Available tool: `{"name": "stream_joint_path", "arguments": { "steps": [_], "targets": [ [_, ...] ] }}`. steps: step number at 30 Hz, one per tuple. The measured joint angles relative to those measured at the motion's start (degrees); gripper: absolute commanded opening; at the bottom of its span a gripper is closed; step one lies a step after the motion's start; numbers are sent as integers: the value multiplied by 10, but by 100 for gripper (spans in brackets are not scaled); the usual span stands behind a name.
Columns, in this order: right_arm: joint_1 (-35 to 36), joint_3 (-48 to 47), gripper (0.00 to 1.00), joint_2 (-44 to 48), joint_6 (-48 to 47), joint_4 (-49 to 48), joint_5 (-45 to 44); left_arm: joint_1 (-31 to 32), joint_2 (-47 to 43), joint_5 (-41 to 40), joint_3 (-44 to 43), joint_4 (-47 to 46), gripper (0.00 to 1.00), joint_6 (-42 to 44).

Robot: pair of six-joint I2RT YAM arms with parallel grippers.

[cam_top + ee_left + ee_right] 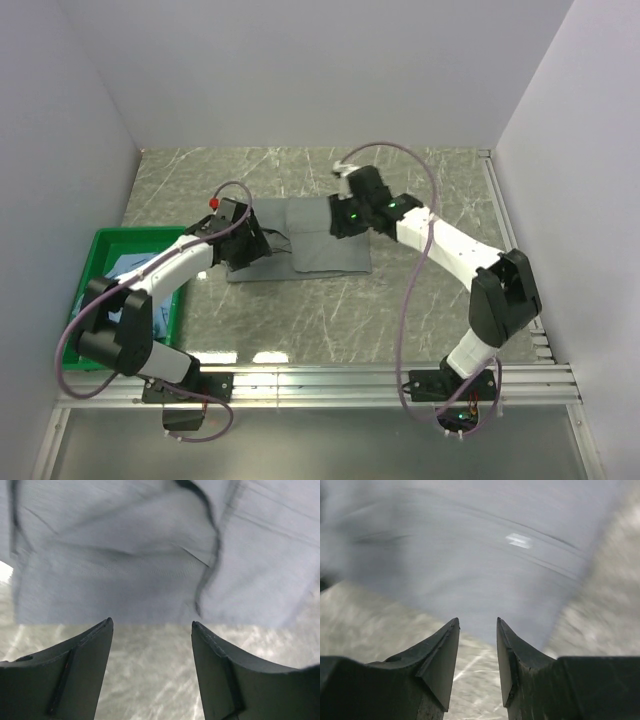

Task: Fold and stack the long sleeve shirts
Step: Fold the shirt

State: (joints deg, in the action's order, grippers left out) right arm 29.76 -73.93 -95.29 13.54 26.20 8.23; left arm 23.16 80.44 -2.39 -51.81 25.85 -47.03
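Note:
A grey long sleeve shirt (320, 248) lies folded into a flat rectangle in the middle of the table. My left gripper (266, 243) hovers over the shirt's left part. In the left wrist view the left gripper (151, 624) is open, bare table shows between the fingers, and the shirt (150, 555) lies just beyond the tips. My right gripper (334, 226) sits over the shirt's far right part. In the right wrist view the right gripper (477, 621) is open with a narrower gap, holding nothing, and the shirt (470, 555) is ahead of it, blurred.
A green plastic bin (100, 250) stands at the table's left edge under the left arm. Pale blue cloth (128, 264) shows inside it, partly hidden. White walls close in the table on three sides. A metal rail (400, 378) runs along the near edge.

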Motion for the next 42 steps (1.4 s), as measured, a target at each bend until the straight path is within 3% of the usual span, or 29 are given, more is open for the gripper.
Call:
{"name": "stream_joint_path", "arguments": {
  "steps": [6, 13, 30, 38, 42],
  "targets": [
    [156, -35, 44, -17, -112, -25, -32, -69, 58, 8, -5, -1, 69, 7],
    [227, -55, 44, -121, -192, -13, -83, -111, 86, 14, -11, 1, 69, 19],
    [251, -83, 33, -197, -239, -8, -162, -139, 118, 22, -9, -6, 69, 29],
    [251, -83, 0, -197, -242, -10, -164, -143, 118, 25, -6, -12, 68, 31],
    [251, -81, 0, -197, -242, -11, -163, -145, 118, 26, -3, -14, 68, 30]
  ]
}}
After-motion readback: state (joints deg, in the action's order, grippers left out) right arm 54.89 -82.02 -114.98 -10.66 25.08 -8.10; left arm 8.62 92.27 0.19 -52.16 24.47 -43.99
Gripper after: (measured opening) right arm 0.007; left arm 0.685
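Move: The folded-over flap's near left corner lies about 12 cm to my right hand's left, 6 cm back and 10 cm below; the shirt's near right corner is some 4 cm to that hand's right and 6 cm back. From my left hand, the shirt's left edge just beyond its near corner is about 7 cm left, 1 cm ahead and 8 cm down, while the flap corner lies roughly 10 cm right and 1 cm back. I swing my right hand about 12 cm left and 6 cm back, first rising slightly, then sinking onto the flap's near left corner while turning some 35 degrees counter-clockwise; there its half-open fingers shut and pinch the cloth. Meanwhile my left hand goes left and down to the shirt's left edge, fingers staying open around it. ##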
